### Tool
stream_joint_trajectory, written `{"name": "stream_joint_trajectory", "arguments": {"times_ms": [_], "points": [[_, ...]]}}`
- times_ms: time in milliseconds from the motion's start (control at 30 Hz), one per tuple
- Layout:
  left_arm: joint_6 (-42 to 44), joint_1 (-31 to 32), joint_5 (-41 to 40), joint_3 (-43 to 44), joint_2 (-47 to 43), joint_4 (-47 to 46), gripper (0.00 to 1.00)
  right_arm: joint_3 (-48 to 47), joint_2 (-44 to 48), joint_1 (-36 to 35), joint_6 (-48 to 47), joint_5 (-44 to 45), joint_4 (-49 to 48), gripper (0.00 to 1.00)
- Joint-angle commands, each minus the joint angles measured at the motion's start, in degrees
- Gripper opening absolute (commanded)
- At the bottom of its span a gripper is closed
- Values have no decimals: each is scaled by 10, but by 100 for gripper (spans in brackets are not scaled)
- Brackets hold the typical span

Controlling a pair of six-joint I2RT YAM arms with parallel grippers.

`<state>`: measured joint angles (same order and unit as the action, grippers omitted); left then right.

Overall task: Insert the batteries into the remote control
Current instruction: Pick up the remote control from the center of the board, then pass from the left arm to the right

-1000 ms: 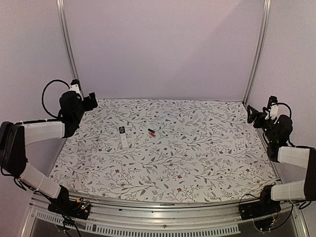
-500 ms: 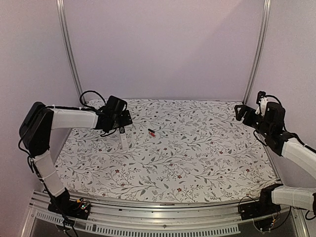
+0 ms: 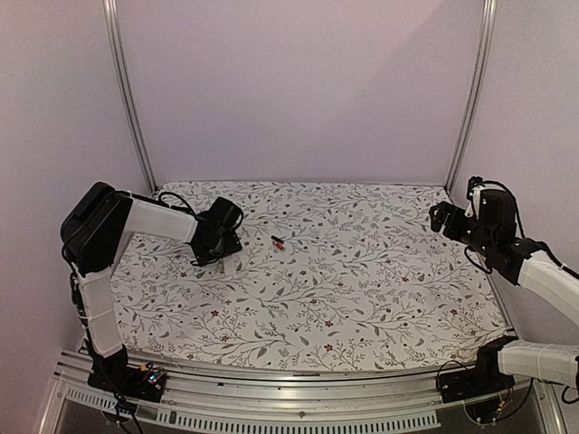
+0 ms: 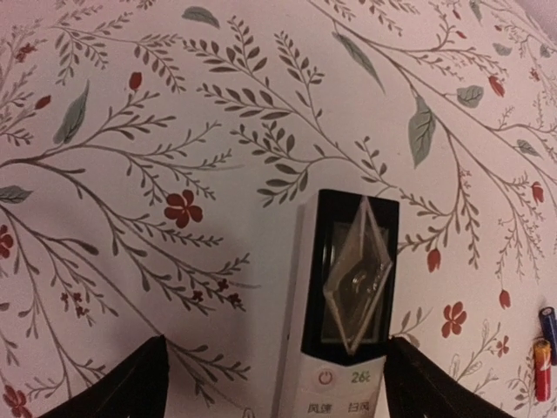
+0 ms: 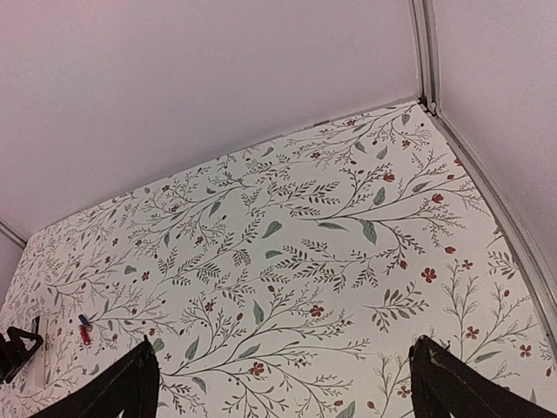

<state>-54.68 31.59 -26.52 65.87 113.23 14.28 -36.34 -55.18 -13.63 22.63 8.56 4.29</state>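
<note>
The white remote control (image 4: 348, 305) lies face up on the floral cloth, its dark screen and a red power button showing. My left gripper (image 4: 278, 383) hangs low over it, open, with the remote between the fingers nearer the right one and a wide gap on the left. In the top view the left gripper (image 3: 220, 237) covers the remote. The batteries (image 3: 278, 241), black with red, lie just right of it; they show at the right edge of the left wrist view (image 4: 544, 348) and far off in the right wrist view (image 5: 84, 331). My right gripper (image 3: 439, 217) is open in the air at the far right, holding nothing.
The floral cloth (image 3: 362, 289) covers the table. Metal posts (image 3: 466, 108) and lilac walls close the back and sides. A metal rail (image 3: 271, 411) runs along the near edge between the arm bases.
My left arm has swung in from the left edge and come down over the remote. The right gripper has moved a little inward and lower.
</note>
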Motion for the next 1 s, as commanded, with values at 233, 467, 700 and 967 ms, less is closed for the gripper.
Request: {"name": "stream_joint_trajectory", "arguments": {"times_ms": [233,467,700,967], "points": [[-23,-21,42,-40,10,-17,51,1,30,-7,9,14,17,99],[-18,-27,56,-54,-6,-30,21,-7,32,-7,4,6,18,99],[90,-3,78,-95,-126,-182,2,-21,42,-9,-3,-62,-4,99],[360,81,236,-152,-332,-493,0,-68,50,-35,-22,-223,-104,99]]}}
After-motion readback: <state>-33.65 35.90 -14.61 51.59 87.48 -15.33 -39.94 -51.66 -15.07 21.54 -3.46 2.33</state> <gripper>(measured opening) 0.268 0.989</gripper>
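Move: The remote control lies between the open left fingers, nearer the right one; its middle is about 2 cm back, 2 cm right and 1 cm below the hand. The two batteries lie roughly 4 cm ahead and 17 cm right of that hand, on the table. From the right hand the remote is some 64 cm left, 6 cm ahead and 20 cm below. Left fingers pinch the remote, lift it about 18 cm, swinging right, tipping up; right hand rises 6 cm. ##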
